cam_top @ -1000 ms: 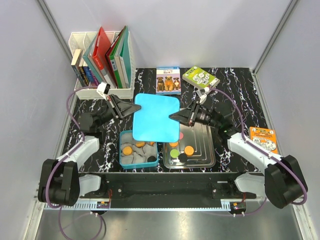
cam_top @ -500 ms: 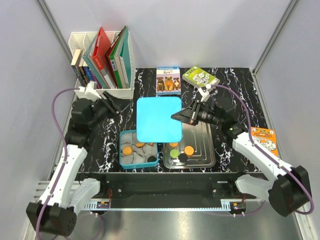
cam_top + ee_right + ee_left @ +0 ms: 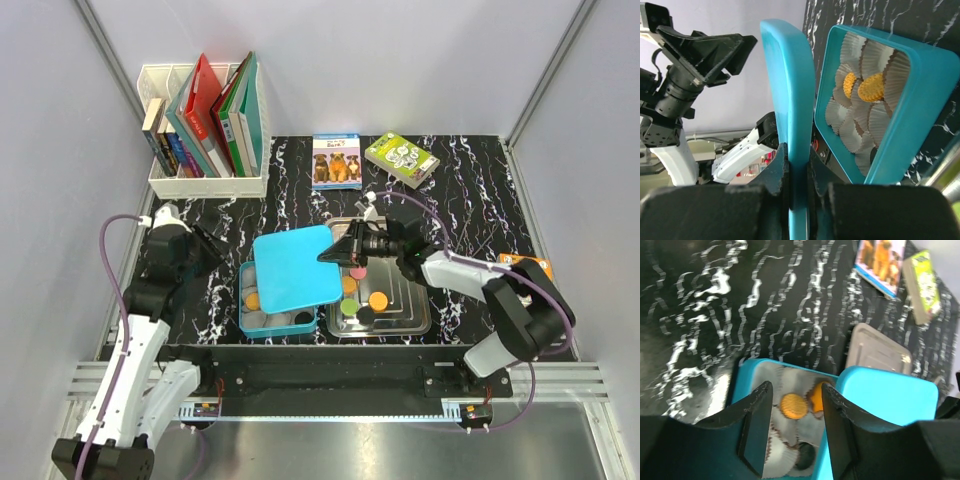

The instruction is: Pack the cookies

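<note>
My right gripper [image 3: 333, 254] is shut on the right edge of the blue lid [image 3: 293, 266], which hangs tilted over the blue box [image 3: 262, 326]. In the right wrist view the jaws [image 3: 798, 165] pinch the lid's rim [image 3: 790, 75], and the box [image 3: 925, 95] beyond holds grey paper cups and two orange cookies [image 3: 871, 87]. My left gripper [image 3: 207, 254] stands open and empty to the left of the box. Between its fingers [image 3: 757, 425] I see orange cookies [image 3: 793, 405] and a black one [image 3: 805, 456]. More cookies [image 3: 378, 300], orange, green and black, lie on the metal tray [image 3: 412, 318].
A white file holder with books [image 3: 205, 130] stands at the back left. Two small books [image 3: 336, 160] [image 3: 401, 158] lie at the back. An orange booklet [image 3: 520, 263] lies at the right, partly behind the right arm.
My left gripper has opened, let go of the lid and drawn back to the left and nearer. My right gripper has carried the lid down and left over the box.
</note>
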`<state>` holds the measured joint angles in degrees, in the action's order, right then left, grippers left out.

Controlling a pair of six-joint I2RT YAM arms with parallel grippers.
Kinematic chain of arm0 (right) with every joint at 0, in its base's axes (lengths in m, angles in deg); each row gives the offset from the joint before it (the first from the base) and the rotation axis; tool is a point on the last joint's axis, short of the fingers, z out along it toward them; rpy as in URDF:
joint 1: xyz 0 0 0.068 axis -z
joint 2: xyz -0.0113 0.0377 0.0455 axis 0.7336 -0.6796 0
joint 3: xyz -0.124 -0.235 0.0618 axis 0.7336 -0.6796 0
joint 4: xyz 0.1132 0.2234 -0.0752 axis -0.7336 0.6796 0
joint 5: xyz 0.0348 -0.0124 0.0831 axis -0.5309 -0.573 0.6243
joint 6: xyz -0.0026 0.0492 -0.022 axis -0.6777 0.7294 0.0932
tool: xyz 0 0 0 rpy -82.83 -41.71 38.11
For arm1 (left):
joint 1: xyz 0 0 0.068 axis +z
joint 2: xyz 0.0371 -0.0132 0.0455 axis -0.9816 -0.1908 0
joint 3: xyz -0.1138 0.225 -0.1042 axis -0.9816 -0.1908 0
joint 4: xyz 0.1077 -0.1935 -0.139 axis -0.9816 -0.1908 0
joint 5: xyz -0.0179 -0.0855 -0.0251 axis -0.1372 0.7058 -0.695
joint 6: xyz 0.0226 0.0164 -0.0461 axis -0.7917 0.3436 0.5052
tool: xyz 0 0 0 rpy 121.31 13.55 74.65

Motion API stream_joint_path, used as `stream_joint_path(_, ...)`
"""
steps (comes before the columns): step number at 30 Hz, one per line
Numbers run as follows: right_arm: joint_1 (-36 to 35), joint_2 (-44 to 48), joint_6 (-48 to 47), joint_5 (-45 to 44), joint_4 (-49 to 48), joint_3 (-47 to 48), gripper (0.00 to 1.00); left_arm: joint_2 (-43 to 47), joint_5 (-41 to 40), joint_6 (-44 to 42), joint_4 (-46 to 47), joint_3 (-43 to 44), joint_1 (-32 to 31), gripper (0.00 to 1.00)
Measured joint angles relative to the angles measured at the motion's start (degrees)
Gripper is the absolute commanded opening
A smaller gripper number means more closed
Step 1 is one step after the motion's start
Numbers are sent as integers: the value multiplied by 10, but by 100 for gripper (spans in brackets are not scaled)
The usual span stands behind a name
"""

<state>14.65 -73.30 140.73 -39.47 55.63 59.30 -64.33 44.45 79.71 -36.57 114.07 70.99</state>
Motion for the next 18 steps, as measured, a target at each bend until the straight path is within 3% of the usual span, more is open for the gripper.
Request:
stream_joint_path(9,-41,-126,77,10,-150,23,0,18,-37,17,-29,-40,0,45)
stream_joint_path(18,-79,-186,121,-9,-233,23,0,21,-45,37,-40,-73,1,43)
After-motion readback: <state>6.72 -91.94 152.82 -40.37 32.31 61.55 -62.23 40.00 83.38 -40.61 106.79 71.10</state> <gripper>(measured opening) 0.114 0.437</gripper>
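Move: From the right hand, which already grips the blue lid by its right edge, the box of cookies lies about 13 cm left, 9 cm back and 11 cm below. The metal tray's middle is roughly 15 cm to this hand's right, 2 cm ahead and 14 cm below. From the empty left hand the box is about 13 cm right, 9 cm back and 14 cm below, and the lid's middle some 18 cm right and 3 cm back, slightly lower. Carry the lid with the right gripper about 6 cm left and nearly 4 cm down towards the open box, drifting slightly back late on and keeping the pinch on its right edge. Meanwhile lower the left gripper about 6 cm beside the box's left side, easing it back and a touch left, its half-open fingers tipping some 10 degrees down and free of the lid. ##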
